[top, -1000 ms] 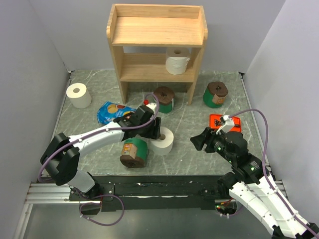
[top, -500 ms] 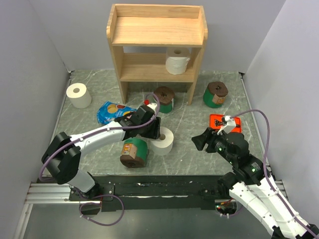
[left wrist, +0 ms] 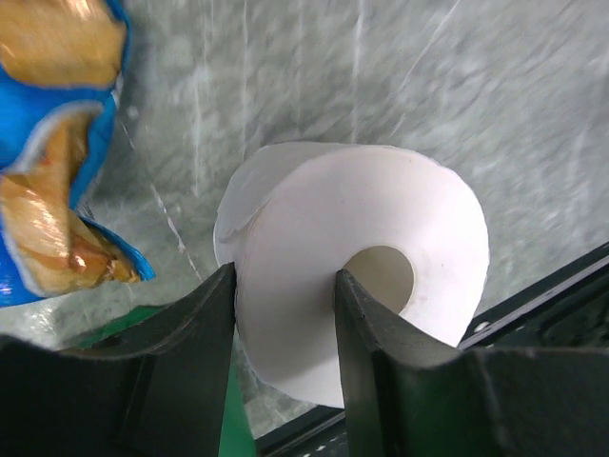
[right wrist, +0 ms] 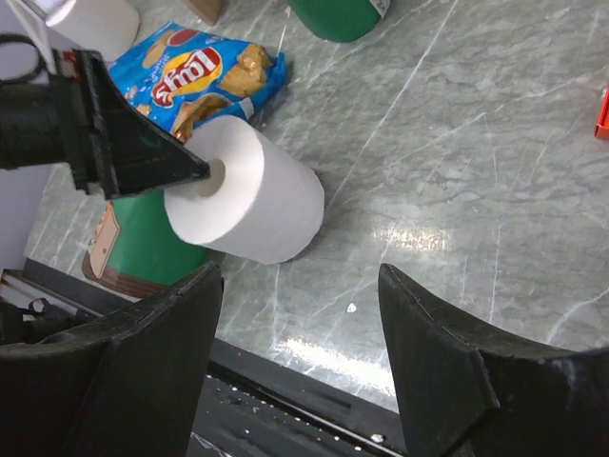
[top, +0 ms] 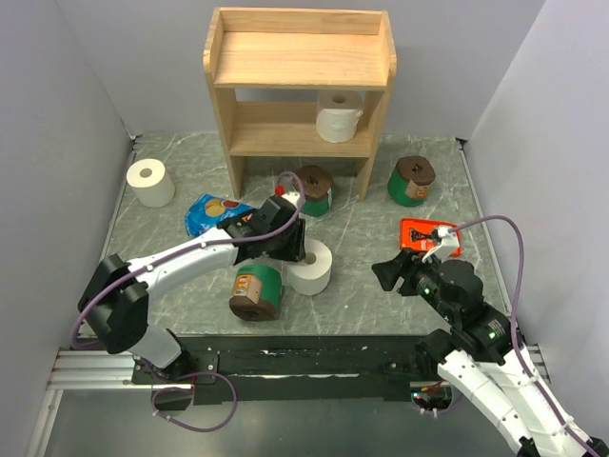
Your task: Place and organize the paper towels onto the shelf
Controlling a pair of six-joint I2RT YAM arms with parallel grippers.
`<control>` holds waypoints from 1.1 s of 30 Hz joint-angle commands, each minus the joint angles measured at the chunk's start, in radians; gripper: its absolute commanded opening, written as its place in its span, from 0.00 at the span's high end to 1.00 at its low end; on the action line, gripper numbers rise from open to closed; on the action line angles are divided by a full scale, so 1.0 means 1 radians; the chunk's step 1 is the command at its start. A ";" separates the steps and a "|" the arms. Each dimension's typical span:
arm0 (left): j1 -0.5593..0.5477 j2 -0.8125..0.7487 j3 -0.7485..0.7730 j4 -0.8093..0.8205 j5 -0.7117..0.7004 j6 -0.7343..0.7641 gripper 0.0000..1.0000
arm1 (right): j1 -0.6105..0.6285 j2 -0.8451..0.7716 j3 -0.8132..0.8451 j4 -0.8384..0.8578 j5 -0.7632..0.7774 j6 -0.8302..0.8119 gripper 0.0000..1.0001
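Observation:
My left gripper (top: 297, 249) is shut on a white paper towel roll (top: 311, 269) in the middle of the floor. One finger (left wrist: 366, 324) sits at the hollow core and the other finger (left wrist: 205, 324) presses the outer wall of the roll (left wrist: 314, 238). In the right wrist view that roll (right wrist: 257, 200) tilts against a green roll (right wrist: 143, 243). My right gripper (top: 385, 274) hovers open and empty to the right. The wooden shelf (top: 300, 59) stands at the back, with one white roll (top: 340, 117) on its lower tier.
A green roll (top: 255, 290) lies beside the held roll, and two more green rolls (top: 314, 190) (top: 411, 181) stand near the shelf's legs. Another white roll (top: 150, 183) is at the far left. A blue chip bag (top: 217, 214) and an orange package (top: 425, 234) lie on the floor.
The left gripper's fingers have closed onto the wall of the white roll. The right arm has drifted slightly to the right.

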 commanded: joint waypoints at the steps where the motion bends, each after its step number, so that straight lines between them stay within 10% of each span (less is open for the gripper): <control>1: -0.004 -0.101 0.160 -0.003 -0.070 -0.054 0.65 | 0.003 -0.022 0.053 -0.006 0.027 -0.015 0.26; 19: 0.249 -0.091 0.520 0.133 -0.329 -0.103 0.70 | 0.002 -0.080 0.119 -0.046 0.024 0.015 0.26; 33: 0.269 0.011 0.450 0.489 -0.437 -0.181 0.69 | 0.003 -0.137 0.194 -0.117 0.053 0.043 0.27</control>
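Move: The left hand already pinches the white paper towel roll; its place, the free left part of the middle shelf, is some 25 cm ahead, 6 left and 21 up. The shelved roll stands there too, about 25 ahead and 5 right. The brown-green roll is 14 ahead, 3 right and slightly lower, the chips bag 6 ahead and 14 left. From the right hand that shelf place is roughly 28 ahead, 21 left and 10 up. Still pinching the roll, left swings it some 25 cm up, 20 forward, towards the middle shelf; right rises. ##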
